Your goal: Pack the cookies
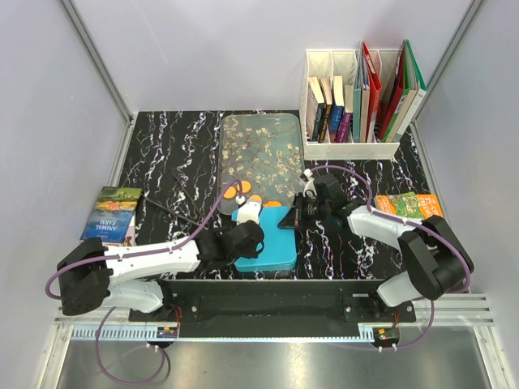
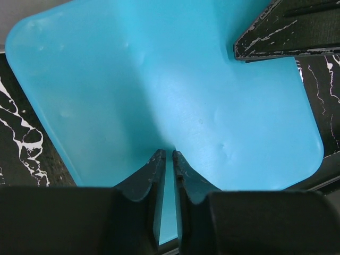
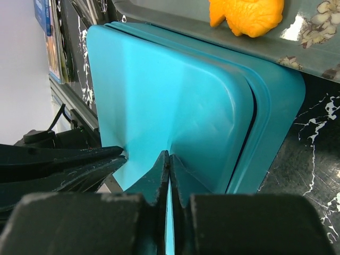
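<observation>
A blue box with a blue lid (image 1: pixel 272 255) lies at the table's near middle. My left gripper (image 1: pixel 253 235) (image 2: pixel 169 153) pinches the lid (image 2: pixel 159 79) at its near-left edge, jaws almost together with blue showing in the slit. From the right, my right gripper (image 1: pixel 290 215) (image 3: pixel 169 154) is shut on the lid (image 3: pixel 175 95), which creases at the tips. Orange cookies (image 1: pixel 235 193) lie at the near end of the glass tray (image 1: pixel 259 138), and one orange cookie (image 3: pixel 247 16) shows in the right wrist view. The box's inside is hidden.
A white and black piece (image 1: pixel 247 212) of my left gripper is above the edges of the tray and the box. A white organizer with books (image 1: pixel 353 97) stands at the back right. One book (image 1: pixel 109 215) lies at the left edge, another (image 1: pixel 409 204) at the right. The left fingers (image 3: pixel 64 159) show beside mine.
</observation>
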You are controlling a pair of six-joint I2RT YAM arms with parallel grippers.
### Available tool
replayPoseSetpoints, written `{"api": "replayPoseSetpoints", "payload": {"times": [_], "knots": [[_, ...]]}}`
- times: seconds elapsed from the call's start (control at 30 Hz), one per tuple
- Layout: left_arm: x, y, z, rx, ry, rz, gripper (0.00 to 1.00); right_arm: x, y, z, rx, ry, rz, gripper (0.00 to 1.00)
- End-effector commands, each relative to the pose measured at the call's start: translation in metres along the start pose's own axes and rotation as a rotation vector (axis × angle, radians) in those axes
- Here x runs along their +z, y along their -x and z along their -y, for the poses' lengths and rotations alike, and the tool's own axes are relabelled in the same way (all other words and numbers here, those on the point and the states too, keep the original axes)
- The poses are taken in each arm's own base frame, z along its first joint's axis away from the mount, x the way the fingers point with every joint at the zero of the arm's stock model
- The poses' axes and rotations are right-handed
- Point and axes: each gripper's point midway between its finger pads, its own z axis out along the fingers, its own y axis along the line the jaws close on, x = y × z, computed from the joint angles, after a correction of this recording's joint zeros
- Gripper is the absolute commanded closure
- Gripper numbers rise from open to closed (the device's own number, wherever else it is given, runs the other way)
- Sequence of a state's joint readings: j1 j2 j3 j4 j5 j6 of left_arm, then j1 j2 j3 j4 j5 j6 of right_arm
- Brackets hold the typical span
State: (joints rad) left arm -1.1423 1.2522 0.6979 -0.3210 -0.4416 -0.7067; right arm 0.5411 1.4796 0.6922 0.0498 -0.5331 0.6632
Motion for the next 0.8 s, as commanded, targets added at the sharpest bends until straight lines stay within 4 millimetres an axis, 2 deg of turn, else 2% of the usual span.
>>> {"api": "replayPoseSetpoints", "payload": {"times": [0.0, 0.27, 0.43, 0.53, 0.6, 0.67, 0.7, 0.77], "knots": [[-0.005, 0.004, -0.003, -0.007, 0.001, 0.013, 0.79, -0.005, -0.014, 0.025, 0.011, -0.107, -0.019, 0.92], [-0.024, 0.029, -0.007, -0.012, 0.015, 0.082, 0.75, -0.022, 0.015, -0.013, -0.039, -0.047, 0.054, 0.70], [-0.033, 0.041, -0.009, -0.016, 0.021, 0.117, 0.71, -0.029, 0.025, -0.028, -0.061, -0.026, 0.079, 0.61], [-0.042, 0.054, -0.011, -0.030, 0.025, 0.155, 0.64, -0.036, 0.034, -0.042, -0.084, 0.004, 0.102, 0.53], [-0.048, 0.063, -0.015, -0.038, 0.043, 0.187, 0.49, -0.044, 0.044, -0.058, -0.118, 0.033, 0.132, 0.48], [-0.059, 0.076, -0.016, -0.050, 0.040, 0.224, 0.29, -0.056, 0.056, -0.076, -0.163, 0.053, 0.172, 0.39], [-0.062, 0.080, -0.018, -0.055, 0.046, 0.240, 0.01, -0.061, 0.062, -0.080, -0.177, 0.046, 0.198, 0.36], [-0.071, 0.091, -0.016, -0.058, 0.031, 0.265, 0.01, -0.077, 0.072, -0.091, -0.227, 0.038, 0.250, 0.28]]}}
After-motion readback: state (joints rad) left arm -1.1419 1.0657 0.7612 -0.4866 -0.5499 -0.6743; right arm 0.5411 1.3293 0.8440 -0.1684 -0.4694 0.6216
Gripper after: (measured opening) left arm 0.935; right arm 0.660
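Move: The lid, already on the box, is right under both closed grippers. Its middle lies about 5 cm ahead and 2 cm right of the left fingertips, and about 3 cm back and 5 cm left of the right ones. The orange fish cookie on the tray is some 8 cm ahead and 2 cm left of the right hand, about 6 cm lower; an orange round cookie sits roughly 16 cm straight ahead of the left hand, equally low. The blue lid is released from both sets of fingertips, which rest on its top at the start and come off it together. The left hand climbs about 6 cm, drifting some 3 cm left, while the right rises about 7 cm nearly straight up; both start slowly and quicken, their fingertips tipping up slightly. The left fingers spread almost fully, the right about two-thirds. ##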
